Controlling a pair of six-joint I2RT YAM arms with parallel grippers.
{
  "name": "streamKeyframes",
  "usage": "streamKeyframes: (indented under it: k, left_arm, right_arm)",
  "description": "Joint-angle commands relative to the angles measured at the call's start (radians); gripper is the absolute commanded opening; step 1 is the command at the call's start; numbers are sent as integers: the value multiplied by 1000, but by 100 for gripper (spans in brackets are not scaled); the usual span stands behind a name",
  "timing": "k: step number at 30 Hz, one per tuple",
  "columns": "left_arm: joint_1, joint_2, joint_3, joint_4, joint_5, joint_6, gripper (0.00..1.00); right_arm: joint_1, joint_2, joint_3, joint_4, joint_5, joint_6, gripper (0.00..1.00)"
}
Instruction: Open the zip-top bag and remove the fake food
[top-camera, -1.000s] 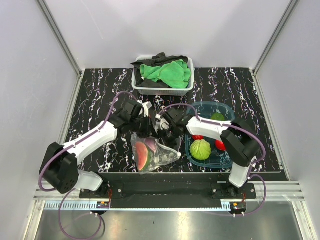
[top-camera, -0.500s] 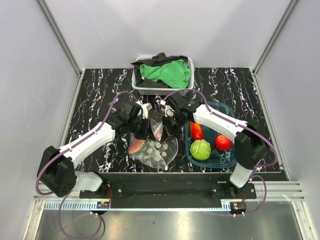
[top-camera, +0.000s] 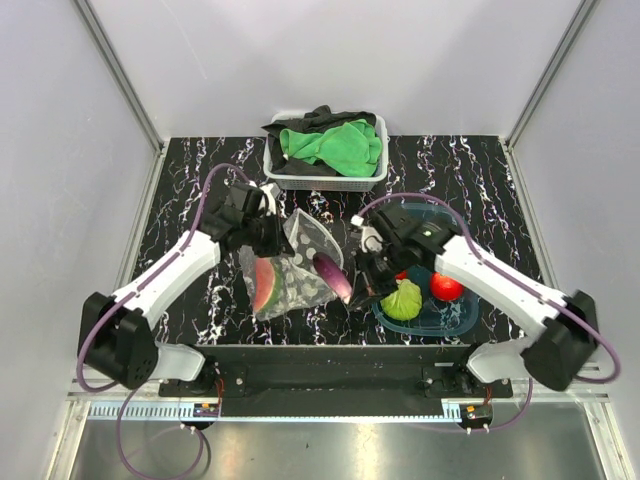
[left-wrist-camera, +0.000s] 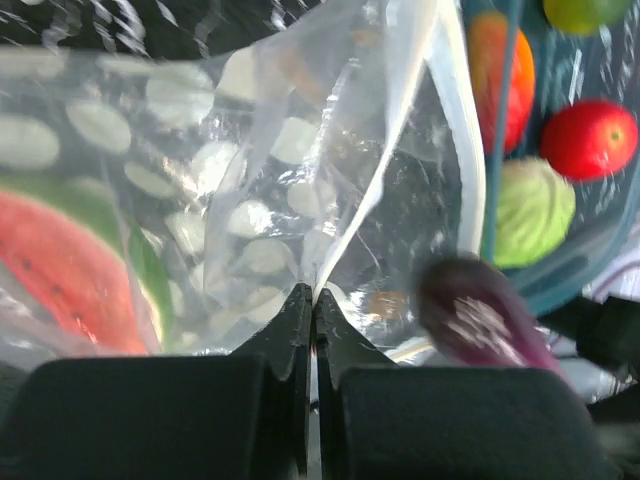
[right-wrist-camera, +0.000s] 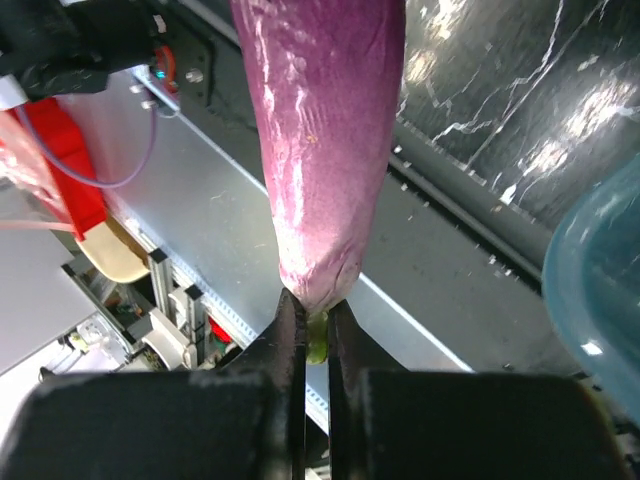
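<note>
My left gripper (left-wrist-camera: 313, 292) is shut on the film of the clear dotted zip-top bag (left-wrist-camera: 250, 190), holding it up over the table (top-camera: 290, 262). A red watermelon slice (top-camera: 265, 285) with a green rind lies inside the bag (left-wrist-camera: 60, 270). My right gripper (right-wrist-camera: 316, 305) is shut on the green stem of a purple eggplant (right-wrist-camera: 320, 130), a piece of the fake food, held in the air just right of the bag (top-camera: 333, 275), outside it. In the top view the right gripper (top-camera: 358, 290) hangs at the teal tub's left edge.
The teal tub (top-camera: 455, 322) at the right holds a green leafy ball (top-camera: 402, 300) and a red round fruit (top-camera: 445, 287). A white basket (top-camera: 325, 180) of green and black cloths stands at the back. The table's near edge lies just below the eggplant.
My right gripper has drawn the eggplant out of the bag and swung right and nearer. My left gripper has carried the bag left and back.
</note>
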Motion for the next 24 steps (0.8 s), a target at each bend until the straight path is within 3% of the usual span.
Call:
streamKeyframes:
  k: [1,8,12,16,24]
  left_arm:
    - [46,50,60,-9,-34,44,0]
    - [69,87,67,-21,-15,69,0]
    - [68,74,42,-15,22,37,0]
    - [66,28,18,-12,38,26,0]
    - [68,-55,13,-13,122,29,0]
  right_arm:
    - [1,-148,-22,-45,13,72,0]
    - [-73,-232,-28,-151,191,151,0]
    - [-355,-236,-41,-177,208,93,0]
    - [-544,-156,-32,-203,246,-47,0]
    - [-604,63,7,-182,295,-147,0]
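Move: To the right and slightly ahead of the right hand, which already holds the eggplant by its stem end clear of the bag, lies the blue bin, its middle about 18 cm right, 5 cm ahead and 13 cm below. In it the cabbage lies some 13 cm right and 1 cm back, the mango 11 cm right and 7 cm ahead, and the tomato 22 cm right and 2 cm ahead, all at about that depth. From the left hand, the bin is roughly 31 cm right, 5 cm back and 12 cm below. Lifting about 3 cm while easing back and right, the right hand then swings right and forward from the bag to over the bin, ending some 16 cm right and 9 cm forward, lowering on the way in. It turns about 35 degrees clockwise, points more steeply down and keeps its pinch on the eggplant. The left hand keeps the bag's rim pinched, dipping a little and rising again. ##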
